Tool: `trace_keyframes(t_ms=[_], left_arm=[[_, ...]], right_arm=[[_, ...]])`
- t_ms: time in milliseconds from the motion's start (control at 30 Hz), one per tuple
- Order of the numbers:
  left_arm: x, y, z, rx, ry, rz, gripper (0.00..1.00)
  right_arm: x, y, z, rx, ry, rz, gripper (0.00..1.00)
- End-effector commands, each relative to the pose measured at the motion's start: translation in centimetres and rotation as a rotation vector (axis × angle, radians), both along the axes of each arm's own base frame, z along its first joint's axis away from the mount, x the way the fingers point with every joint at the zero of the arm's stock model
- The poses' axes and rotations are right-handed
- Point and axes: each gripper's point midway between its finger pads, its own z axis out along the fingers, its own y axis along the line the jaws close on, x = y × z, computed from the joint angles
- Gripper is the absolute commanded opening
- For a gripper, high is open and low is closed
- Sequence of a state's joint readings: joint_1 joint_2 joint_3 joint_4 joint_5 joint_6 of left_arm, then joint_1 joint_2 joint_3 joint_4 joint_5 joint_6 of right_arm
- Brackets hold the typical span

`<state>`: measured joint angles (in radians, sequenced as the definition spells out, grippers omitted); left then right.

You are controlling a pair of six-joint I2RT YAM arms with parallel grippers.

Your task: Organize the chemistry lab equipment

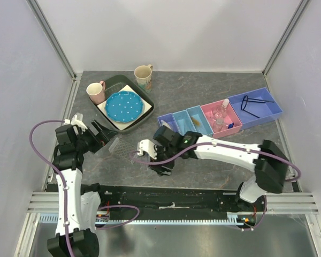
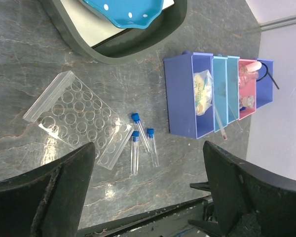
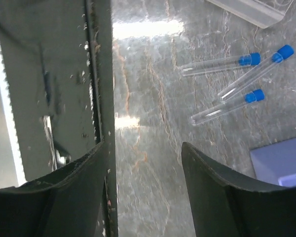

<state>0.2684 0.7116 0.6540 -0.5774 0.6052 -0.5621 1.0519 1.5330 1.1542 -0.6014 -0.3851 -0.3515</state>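
Three blue-capped clear tubes (image 2: 142, 143) lie loose on the table beside a clear plastic rack (image 2: 76, 118). The right wrist view shows the same tubes (image 3: 227, 91) ahead of my right gripper (image 3: 145, 145), which is open with nothing between its fingers. My left gripper (image 2: 148, 146) is wide open above the table, near the rack (image 1: 115, 144). A row of bins holds a whitish bag (image 2: 203, 94), an amber tube (image 2: 220, 123), a stoppered flask (image 1: 221, 114) and a black wire frame (image 1: 255, 101). In the top view my right gripper (image 1: 161, 163) hides the tubes.
A dark tray (image 1: 111, 84) at the back left carries the blue dotted plate (image 1: 121, 105), with two mugs (image 1: 96, 92) (image 1: 143, 76) beside it. The bin row (image 1: 174, 128) runs to the right. The table's front rail (image 3: 49, 74) lies close beside my right gripper.
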Motion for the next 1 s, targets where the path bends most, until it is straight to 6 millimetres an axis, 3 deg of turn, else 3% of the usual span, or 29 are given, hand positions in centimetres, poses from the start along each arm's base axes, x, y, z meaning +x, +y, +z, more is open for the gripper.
trace_keyframes(t_ms=[0,100,200,233,433,967], left_arm=[[-1.2,1.2,0.6,0.147,-0.049,0.006,0.96],[-1.5,1.7,1.2,0.18,-0.079,0.033,0.96],[-1.4,1.8,1.5,0.191,-0.105,0.038,0.95],[-1.3,1.8,1.6,0.194,-0.113,0.042,0.95],[-1.4,1.8,1.8,0.195,-0.129,0.041,0.93],[-1.4,1.7,1.9,0.195,-0.141,0.037,0.93]], right_arm=[[3.1,3.9,-0.2,0.019,0.013,-0.289,0.69],[3.7,4.1,-3.0,-0.042,0.022,-0.337,0.69],[4.8,4.0,-4.5,-0.085,0.0,-0.4,0.65],[5.0,3.9,-4.7,-0.092,0.0,-0.411,0.6],[6.3,3.4,-5.9,-0.138,-0.046,-0.491,0.52],[8.5,1.4,-9.2,-0.228,-0.047,-0.595,0.38]])
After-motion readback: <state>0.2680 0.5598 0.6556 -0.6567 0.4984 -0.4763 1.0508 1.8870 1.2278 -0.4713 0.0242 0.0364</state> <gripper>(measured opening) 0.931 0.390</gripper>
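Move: Lying about 9 cm ahead of the open right hand, 2 cm to its left and 12 cm below is the nearest blue-capped test tube. The middle tube is roughly 11 cm ahead and 5 cm left, the far tube 8 cm ahead and 6 cm left, the clear rack 12 cm ahead and 15 cm left. The purple-blue box stands some 19 cm ahead, 3 cm right. From the left hand, the nearest tube is about 16 cm right, 3 cm back, 17 cm below. Sinking about 10 cm while reaching some 7 cm forward, the right hand comes down to the lower, uncapped end of the nearest test tube, turning about 30 degrees clockwise and tipping its fingers steeper. The fingers draw partly together but stay apart around the tube end; no touch can be made out. The left hand, empty and open, eases about 2 cm back and left. ##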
